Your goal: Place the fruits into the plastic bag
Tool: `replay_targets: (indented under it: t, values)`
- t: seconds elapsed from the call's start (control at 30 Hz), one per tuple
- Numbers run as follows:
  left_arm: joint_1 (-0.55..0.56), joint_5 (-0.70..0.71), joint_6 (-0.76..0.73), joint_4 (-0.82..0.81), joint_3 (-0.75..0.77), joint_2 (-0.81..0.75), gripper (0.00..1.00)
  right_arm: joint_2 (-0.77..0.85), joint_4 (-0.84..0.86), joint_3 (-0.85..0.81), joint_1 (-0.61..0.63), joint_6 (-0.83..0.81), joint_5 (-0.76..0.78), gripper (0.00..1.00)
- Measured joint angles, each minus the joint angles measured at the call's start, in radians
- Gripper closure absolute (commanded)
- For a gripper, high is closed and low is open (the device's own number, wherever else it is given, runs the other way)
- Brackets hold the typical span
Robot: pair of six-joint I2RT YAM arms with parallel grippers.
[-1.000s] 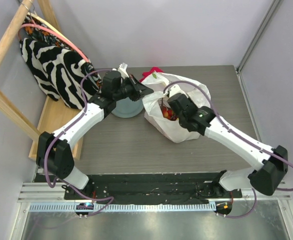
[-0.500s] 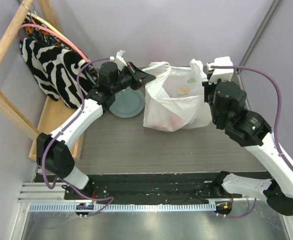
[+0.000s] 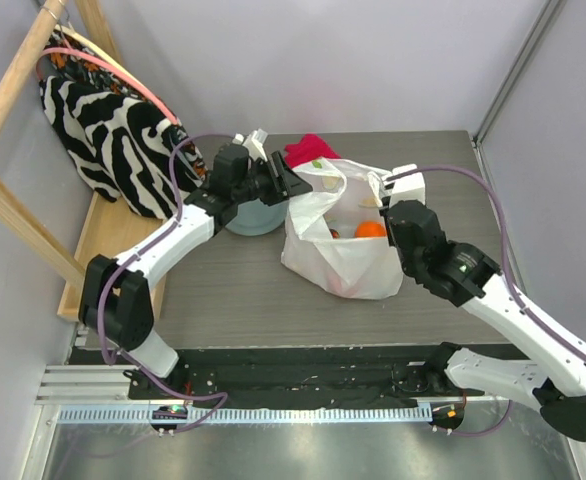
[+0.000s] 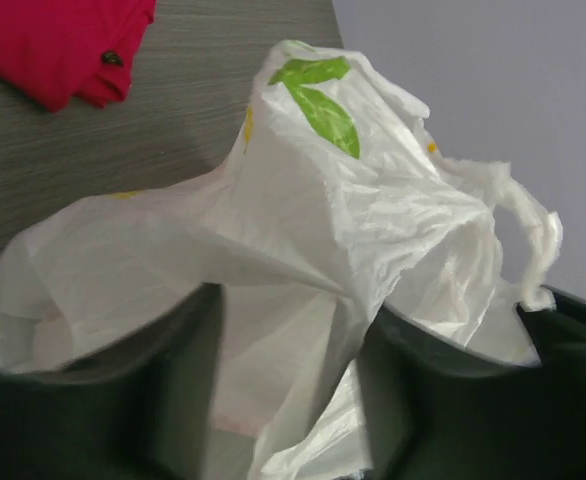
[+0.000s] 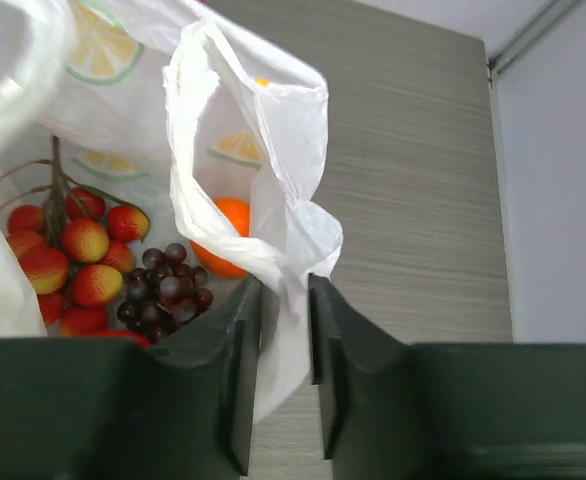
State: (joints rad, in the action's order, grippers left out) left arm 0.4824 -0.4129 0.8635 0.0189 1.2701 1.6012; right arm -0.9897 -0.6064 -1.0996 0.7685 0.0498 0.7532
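Note:
The plastic bag (image 3: 338, 250) sits on the table, mouth up, between my two grippers. Inside it I see an orange (image 5: 228, 235), a dark grape bunch (image 5: 163, 295) and a cluster of red-yellow fruits (image 5: 78, 260); the orange (image 3: 371, 229) also shows from above. My left gripper (image 3: 295, 183) is at the bag's left handle, its jaws wide apart with loose film (image 4: 303, 250) lying between them (image 4: 291, 310). My right gripper (image 5: 285, 290) is at the right handle (image 5: 273, 200), jaws slightly parted with the twisted loop hanging in the gap.
A grey-green plate (image 3: 253, 218) lies under the left arm, left of the bag. A red cloth (image 3: 311, 150) lies behind the bag. Zebra-striped clothing (image 3: 113, 130) hangs on the wooden rack (image 3: 13, 200) at the far left. Walls close the back and right.
Half a second ago the bag hung stretched between both shut grippers. It has since come down onto the table, the right arm has swung in toward it, and both sets of jaws have parted.

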Motion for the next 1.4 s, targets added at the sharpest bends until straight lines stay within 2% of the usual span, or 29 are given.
replay_targets:
  t: [0.03, 0.13, 0.17, 0.27, 0.43, 0.67, 0.8, 0.9, 1.0, 1.2, 1.4]
  values:
    - [0.001, 0.002, -0.017, 0.006, 0.000, -0.004, 0.19, 0.014, 0.000, -0.010, 0.000, 0.000, -0.017, 0.43]
    - [0.003, 0.046, -0.064, 0.039, -0.002, -0.043, 0.08, 0.033, 0.011, -0.047, -0.001, -0.003, -0.073, 0.23]
    - [0.004, 0.067, -0.076, 0.042, -0.011, -0.068, 0.01, 0.037, 0.019, -0.060, -0.002, -0.006, -0.097, 0.21]
    - [0.005, 0.155, -0.114, 0.046, -0.064, -0.183, 0.00, 0.043, 0.046, -0.101, -0.003, -0.008, -0.153, 0.11]
    - [0.006, 0.330, -0.179, 0.061, -0.155, -0.388, 0.00, 0.019, 0.084, -0.176, -0.060, 0.022, -0.245, 0.08]
    - [-0.009, 0.540, -0.222, 0.192, -0.185, -0.529, 0.00, -0.080, 0.101, -0.219, -0.465, 0.164, -0.509, 0.08]
    - [-0.036, 0.635, -0.233, 0.304, -0.185, -0.611, 0.00, -0.080, 0.100, -0.215, -0.597, 0.217, -0.542, 0.08]
    - [-0.045, 0.695, -0.252, 0.371, -0.186, -0.687, 0.00, -0.034, 0.113, -0.180, -0.620, 0.230, -0.517, 0.08]
    - [-0.045, 0.762, -0.266, 0.446, -0.172, -0.742, 0.00, 0.066, 0.157, -0.075, -0.627, 0.238, -0.455, 0.08]
    - [-0.045, 0.863, -0.275, 0.559, -0.108, -0.739, 0.00, 0.182, 0.233, 0.076, -0.627, 0.249, -0.389, 0.08]
    - [-0.045, 0.895, -0.274, 0.599, -0.105, -0.723, 0.00, 0.208, 0.264, 0.137, -0.627, 0.265, -0.360, 0.08]
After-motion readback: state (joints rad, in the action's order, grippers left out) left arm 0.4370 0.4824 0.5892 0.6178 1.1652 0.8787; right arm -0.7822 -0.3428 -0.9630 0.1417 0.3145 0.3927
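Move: The plastic bag's rim lies between the already parting fingers of both hands. The bag's middle is about 9 cm right of the left hand, 4 cm back and 11 cm below; from the right hand it is some 7 cm left, level fore and aft, 14 cm below. The orange inside is about 2 cm ahead, 2 cm left and 16 cm below the right hand. The plate lies about 14 cm left, 8 cm ahead and 18 cm below the left hand. The bag is let go on both sides as the fingers spread wide. The left hand draws off about 25 cm to the left, backing and rising some 9 cm, turning about 45 degrees counter-clockwise and rolling. The right hand lifts roughly 9 cm first, reaches forward, then swings right, away from the bag, drawing back and sinking, its wrist rolling left side up. ##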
